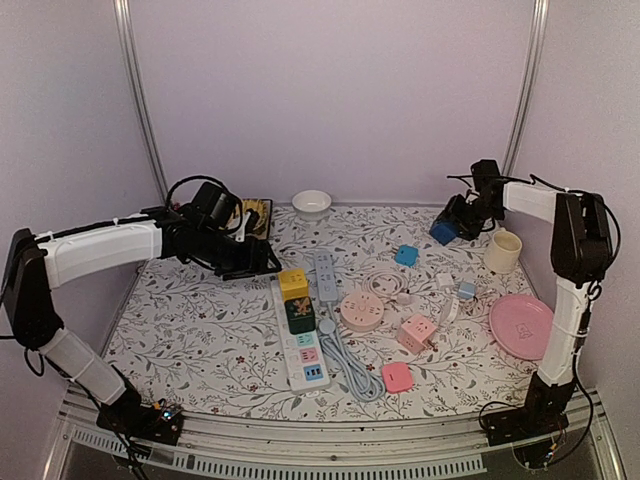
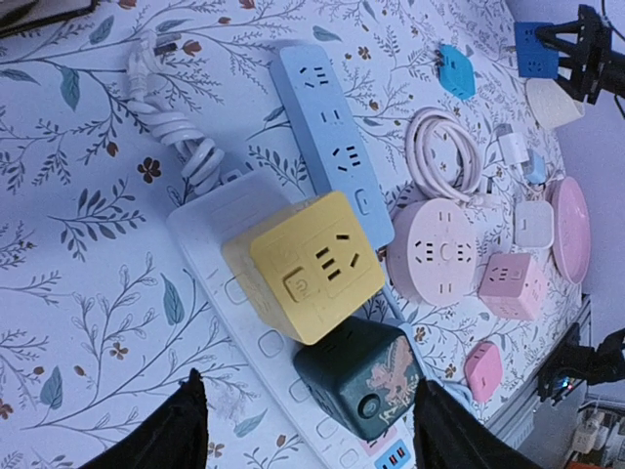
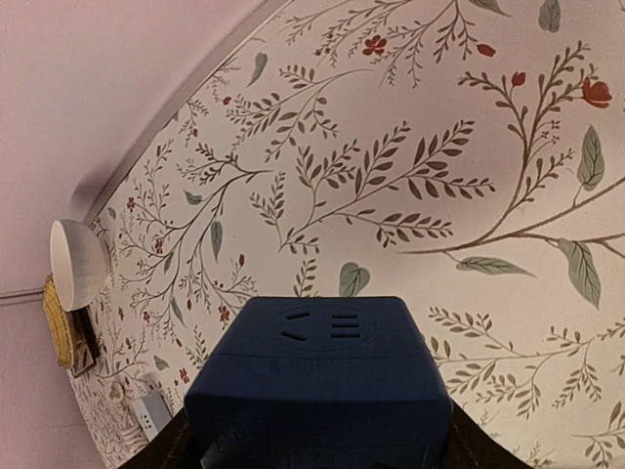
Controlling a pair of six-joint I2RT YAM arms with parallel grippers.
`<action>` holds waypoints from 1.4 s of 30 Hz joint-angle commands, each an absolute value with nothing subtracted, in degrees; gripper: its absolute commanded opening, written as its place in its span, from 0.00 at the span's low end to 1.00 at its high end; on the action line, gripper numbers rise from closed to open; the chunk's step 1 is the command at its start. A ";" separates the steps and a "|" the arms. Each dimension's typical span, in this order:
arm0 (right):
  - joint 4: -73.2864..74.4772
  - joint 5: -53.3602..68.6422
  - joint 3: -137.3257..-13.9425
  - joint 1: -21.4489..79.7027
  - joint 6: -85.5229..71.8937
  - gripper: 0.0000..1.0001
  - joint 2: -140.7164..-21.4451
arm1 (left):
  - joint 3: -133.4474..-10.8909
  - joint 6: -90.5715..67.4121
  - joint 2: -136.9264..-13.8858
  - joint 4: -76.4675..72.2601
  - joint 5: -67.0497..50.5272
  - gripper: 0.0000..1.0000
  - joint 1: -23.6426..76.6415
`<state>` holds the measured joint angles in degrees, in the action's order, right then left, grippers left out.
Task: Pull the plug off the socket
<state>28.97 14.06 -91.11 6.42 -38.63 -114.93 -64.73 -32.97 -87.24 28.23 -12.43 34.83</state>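
A long white socket strip (image 1: 296, 352) (image 2: 205, 223) lies mid-table, with a yellow cube plug (image 1: 293, 283) (image 2: 311, 264) and a dark green cube plug (image 1: 300, 315) (image 2: 366, 376) seated on it side by side. My left gripper (image 1: 262, 262) (image 2: 308, 391) hovers open at the strip's far end. Its black fingers (image 2: 181, 430) stand wide and higher than the green cube, without touching it. At the far right, my right gripper (image 1: 462, 215) (image 3: 317, 445) is shut on a dark blue cube plug (image 1: 443, 232) (image 3: 322, 371) and holds it above the tablecloth.
Beside the white strip lie a pale blue power strip (image 1: 326, 272), a round pink socket (image 1: 362, 310), a pink cube (image 1: 417, 332), a small pink adaptor (image 1: 397, 377) and a turquoise adaptor (image 1: 405, 255). A pink plate (image 1: 520, 325), cream cup (image 1: 503, 251) and white bowl (image 1: 311, 204) stand around.
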 commanded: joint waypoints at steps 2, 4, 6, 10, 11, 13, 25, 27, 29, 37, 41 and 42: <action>26.76 20.93 -96.37 4.42 -37.20 0.05 -121.62 | -64.91 -35.63 -84.64 29.80 -9.94 0.72 33.32; 26.70 21.78 -96.37 3.95 -37.18 0.07 -122.91 | -64.47 -36.53 -83.87 30.06 -9.32 0.72 33.31; 26.65 22.13 -95.89 3.59 -36.97 0.12 -123.68 | -63.35 -37.56 -82.89 29.91 -8.84 0.72 33.22; 26.61 22.37 -93.71 2.95 -36.66 0.33 -123.53 | -61.70 -39.24 -81.83 29.49 -8.41 0.72 33.20; 26.65 22.21 -93.10 2.86 -36.38 0.39 -123.23 | -61.50 -39.47 -81.71 29.38 -8.31 0.72 33.14; 26.72 21.94 -91.80 2.65 -35.77 0.52 -122.29 | -61.29 -40.08 -81.62 28.83 -8.28 0.72 33.13; 27.80 17.17 -84.14 2.20 -33.32 0.85 -114.88 | -60.95 -41.29 -81.33 27.29 -9.01 0.71 33.20; 28.09 16.25 -83.01 2.25 -33.10 0.85 -113.60 | -60.47 -41.44 -80.90 27.08 -8.97 0.71 33.27; 28.44 15.13 -81.85 2.20 -32.97 0.85 -112.46 | -59.99 -41.51 -80.47 26.78 -9.13 0.71 33.20; 29.34 12.50 -77.25 2.28 -32.87 0.85 -108.02 | -59.42 -40.47 -79.85 26.87 -10.46 0.71 33.22; 29.88 9.85 -75.55 4.55 -31.99 0.86 -104.21 | -58.94 -39.82 -79.24 26.89 -11.07 0.71 33.20; 30.29 8.95 -75.35 5.38 -31.79 0.86 -103.55 | -58.85 -39.62 -79.20 26.92 -11.23 0.71 33.14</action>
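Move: The right hand still holds the dark blue plug. The bare patch of table it is bound for lies almost straight below, about 9 cm down and 1 cm ahead. The cream cup stands level with the hand, some 14 cm to its right; the light-blue adapter lies roughly 15 cm left, the white plug about 7 cm back and 2 cm left. From the left hand that patch is some 52 cm right and 18 cm ahead, 12 cm below. The right hand sets the dark blue plug on the table, sinking about 6 cm with a slight forward tip of the fingers, then opens and lets go of it. It draws back some 7 cm and a little to the right, rising a couple of centimetres with the fingers open. The empty left hand drifts about 2 cm left, turning slightly counter-clockwise. ##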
